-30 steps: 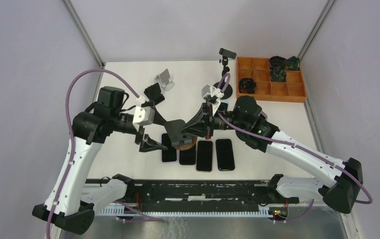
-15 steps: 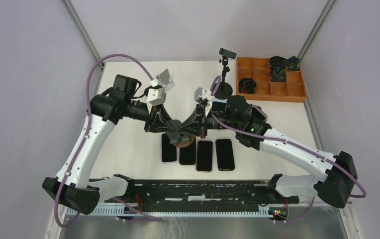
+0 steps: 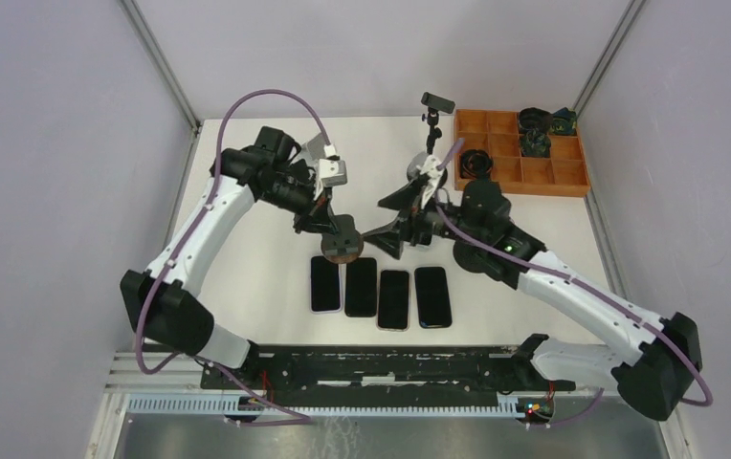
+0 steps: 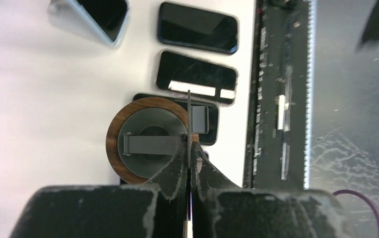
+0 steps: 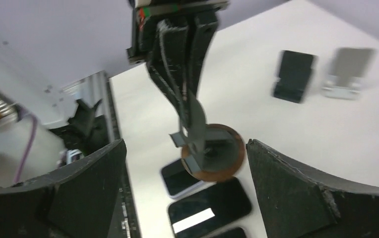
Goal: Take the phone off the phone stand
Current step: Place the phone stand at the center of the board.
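Note:
The phone stand [image 3: 343, 247] has a round wooden base and a thin grey upright plate. My left gripper [image 3: 335, 228] is shut on the edge of that plate. In the left wrist view the fingertips [image 4: 190, 146] pinch it from above, with the stand [image 4: 148, 139] below them. No phone rests on the plate. The base overlaps the far ends of several dark phones [image 3: 393, 298] lying flat in a row. My right gripper [image 3: 381, 222] stands open just right of the stand, and its fingers [image 5: 286, 193] are wide apart.
An orange compartment tray [image 3: 534, 172] holding black parts sits at the back right. A black tripod holder [image 3: 435, 100] stands beside it. A dark tilted phone holder [image 5: 293, 76] and a silver stand [image 5: 348, 73] are at the far side. A black rail [image 3: 390, 368] runs along the near edge.
My right gripper opened, let go of the stand and drew back right. My left gripper swung in and shut on the plate. The stand shifted slightly toward the far side.

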Controlling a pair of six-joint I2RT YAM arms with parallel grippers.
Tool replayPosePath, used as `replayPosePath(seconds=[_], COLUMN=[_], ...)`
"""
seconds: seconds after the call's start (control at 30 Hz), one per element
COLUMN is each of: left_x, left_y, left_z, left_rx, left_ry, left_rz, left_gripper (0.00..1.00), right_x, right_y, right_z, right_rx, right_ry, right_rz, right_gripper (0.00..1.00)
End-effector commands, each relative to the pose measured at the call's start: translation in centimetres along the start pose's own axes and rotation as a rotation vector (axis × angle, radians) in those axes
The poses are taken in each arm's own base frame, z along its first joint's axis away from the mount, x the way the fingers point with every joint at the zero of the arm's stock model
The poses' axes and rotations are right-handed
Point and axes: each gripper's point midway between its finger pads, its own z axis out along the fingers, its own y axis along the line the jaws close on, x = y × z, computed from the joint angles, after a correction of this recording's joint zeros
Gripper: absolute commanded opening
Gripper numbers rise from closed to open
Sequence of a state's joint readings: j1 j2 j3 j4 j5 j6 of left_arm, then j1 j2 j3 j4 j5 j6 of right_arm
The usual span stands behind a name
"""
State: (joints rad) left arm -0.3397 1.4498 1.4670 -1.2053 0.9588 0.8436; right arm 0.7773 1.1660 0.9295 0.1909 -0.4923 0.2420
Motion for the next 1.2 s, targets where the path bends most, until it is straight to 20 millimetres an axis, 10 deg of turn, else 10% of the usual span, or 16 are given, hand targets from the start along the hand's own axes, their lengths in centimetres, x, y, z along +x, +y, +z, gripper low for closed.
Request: replayPosePath(seconds=[0.0, 0.47, 0.63, 1.17], left_x=[-0.3, 0.0, 1.7, 3.4], left_y=[4.6, 18.2, 21.8, 25.8], left_z=[0.1, 5.2, 6.7, 9.4], left_rx=[-0.097, -0.117, -0.139, -0.149], left_ry=[0.061, 0.129, 0.175, 0.128], left_rz=[0.098, 0.176, 0.194, 0.231], left_gripper=[0.02, 0.02, 0.02, 0.02], right_x=[-2.8, -2.0, -1.8, 2.3], right_y=[-3.8, -5.2, -5.3, -6.4], right_z=[-4.3, -13.5, -13.9, -13.7], right_rx=[0.220, 0.580, 0.605, 0.625], right_ry=[-0.050, 0.108, 0.127, 0.183], right_rz=[-0.036, 0.074, 0.086, 0.118], right_gripper=[0.98, 0.98, 0.98, 0.98])
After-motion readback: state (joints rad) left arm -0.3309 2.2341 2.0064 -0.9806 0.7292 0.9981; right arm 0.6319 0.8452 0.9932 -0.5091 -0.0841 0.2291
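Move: The left hand still holds the emptied phone stand in the air; its spot on the board lies about 21 cm ahead, 4 cm to the right and 21 cm below that hand. From that spot the folded black stand is some 15 cm left and 4 cm farther out, the white stand 10 cm left and 12 cm farther, the blue phone 17 cm right and 6 cm nearer. From the right hand the spot is about 22 cm ahead, 13 cm left and 26 cm down. Forward and down goes the left hand, over 20 cm out and 14 cm lower, sinking steeply near the end, to set the wood-rimmed base down at the board's centre; its shut fingers keep pinching the stand's plate and tip a little further down. The empty right hand swings some 15 cm right, away from the stand, fingers staying wide open, wrist turning clockwise about 30 degrees. ##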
